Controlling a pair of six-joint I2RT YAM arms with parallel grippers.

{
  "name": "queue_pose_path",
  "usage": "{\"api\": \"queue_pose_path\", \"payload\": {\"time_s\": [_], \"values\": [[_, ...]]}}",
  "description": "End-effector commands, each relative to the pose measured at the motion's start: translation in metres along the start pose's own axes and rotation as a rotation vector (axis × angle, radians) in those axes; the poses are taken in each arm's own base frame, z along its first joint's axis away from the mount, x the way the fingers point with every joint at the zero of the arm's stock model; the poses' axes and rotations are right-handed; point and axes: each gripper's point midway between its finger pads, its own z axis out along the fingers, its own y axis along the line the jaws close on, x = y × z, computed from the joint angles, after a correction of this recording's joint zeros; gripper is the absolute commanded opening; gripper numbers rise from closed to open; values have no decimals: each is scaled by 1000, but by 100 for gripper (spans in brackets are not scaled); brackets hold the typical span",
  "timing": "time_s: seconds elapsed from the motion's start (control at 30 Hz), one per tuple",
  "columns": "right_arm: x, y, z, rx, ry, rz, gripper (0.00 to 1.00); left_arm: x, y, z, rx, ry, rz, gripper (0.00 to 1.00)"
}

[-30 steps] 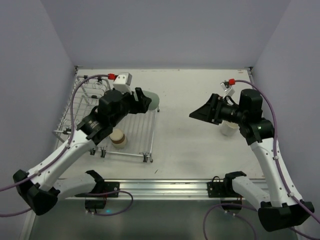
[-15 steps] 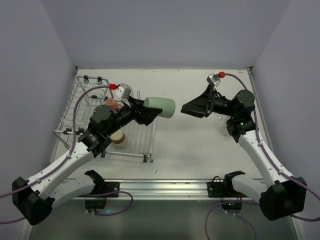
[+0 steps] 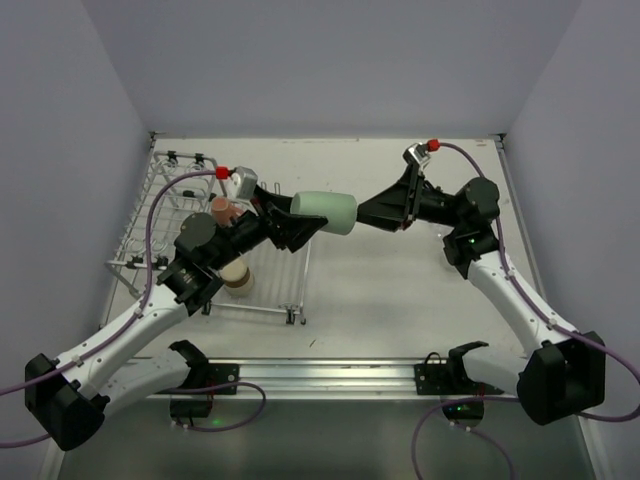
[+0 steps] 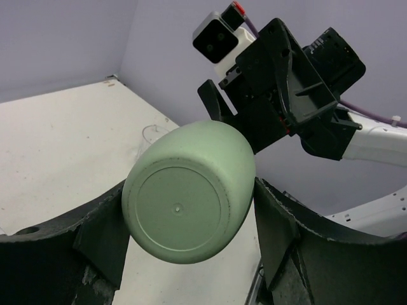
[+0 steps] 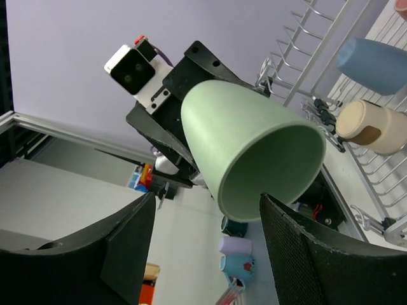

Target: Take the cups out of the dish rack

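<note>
A pale green cup (image 3: 327, 211) hangs on its side in the air over the table's middle, with my left gripper (image 3: 298, 224) shut on its base end. In the left wrist view the cup's round base (image 4: 181, 210) fills the gap between both fingers. My right gripper (image 3: 368, 212) is open at the cup's mouth, and in the right wrist view its fingers stand either side of the rim (image 5: 270, 165) without gripping. The dish rack (image 3: 165, 215) holds a brown cup with a cream rim (image 3: 237, 277) and a pinkish cup (image 3: 221, 210). A blue cup (image 5: 372, 60) also lies in the rack.
The rack's wire prongs (image 5: 318, 38) rise behind the left arm. The left camera cable (image 3: 150, 215) loops over the rack. The metal rail (image 3: 320, 375) with both arm bases runs along the near edge.
My left arm has carried the green cup rightward off the rack and turned it level. My right arm has swung left to meet it, with its jaws narrowing a little.
</note>
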Motion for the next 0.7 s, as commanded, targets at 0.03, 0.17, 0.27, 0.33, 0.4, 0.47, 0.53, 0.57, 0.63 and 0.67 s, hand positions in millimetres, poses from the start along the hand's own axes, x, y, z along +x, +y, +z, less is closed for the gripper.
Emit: {"api": "queue_pose_path", "payload": {"time_s": [0.03,0.17,0.27,0.33,0.4,0.47,0.53,0.57,0.63,0.67], "values": [[-6,14,8,-70,2,-27,68,-12,-25,-4,127,-72,-8,0],[-4,18,16,-122,23,4,63,-5,-27,-4,160,-63,-30,0],[-4,21,21,-155,27,20,55,-3,-32,-5,183,-60,-26,0],[-5,24,23,-176,24,27,48,-2,-36,-5,203,-58,-26,0],[-7,25,23,-191,16,37,33,0,-37,-4,215,-50,-29,0],[-7,26,24,-204,18,37,18,4,-40,-3,234,-33,-39,0],[-7,28,24,-211,20,38,7,7,-45,-3,270,-12,-40,0],[-8,29,24,-213,21,34,0,10,-45,-1,276,2,-46,0],[-6,29,24,-209,36,33,0,13,-47,-1,293,18,-46,40],[-7,29,23,-207,37,32,0,12,-47,-3,289,16,-44,68]]}}
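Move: The green cup sits in the left hand's pads, base end gripped and mouth towards the right hand; its middle is about 4 cm to the right of that hand. From the right hand's open fingers the cup's middle is some 8 cm left and 3 cm lower, roughly level fore and aft. Down in the rack, about 28 cm below the left hand, a cream cup stands 17 cm left and 3 cm ahead, and an orange cup 19 cm left and 15 cm ahead. Leftward about 2 cm to the green cup's mouth, then up some 1.5 cm, the right hand closes from wide open to nearly shut, its fingers tilting up about 10 degrees, and pinches the upper rim. The left hand keeps its grip near the base while easing back and right about 1.5 cm each, turning slightly clockwise. ##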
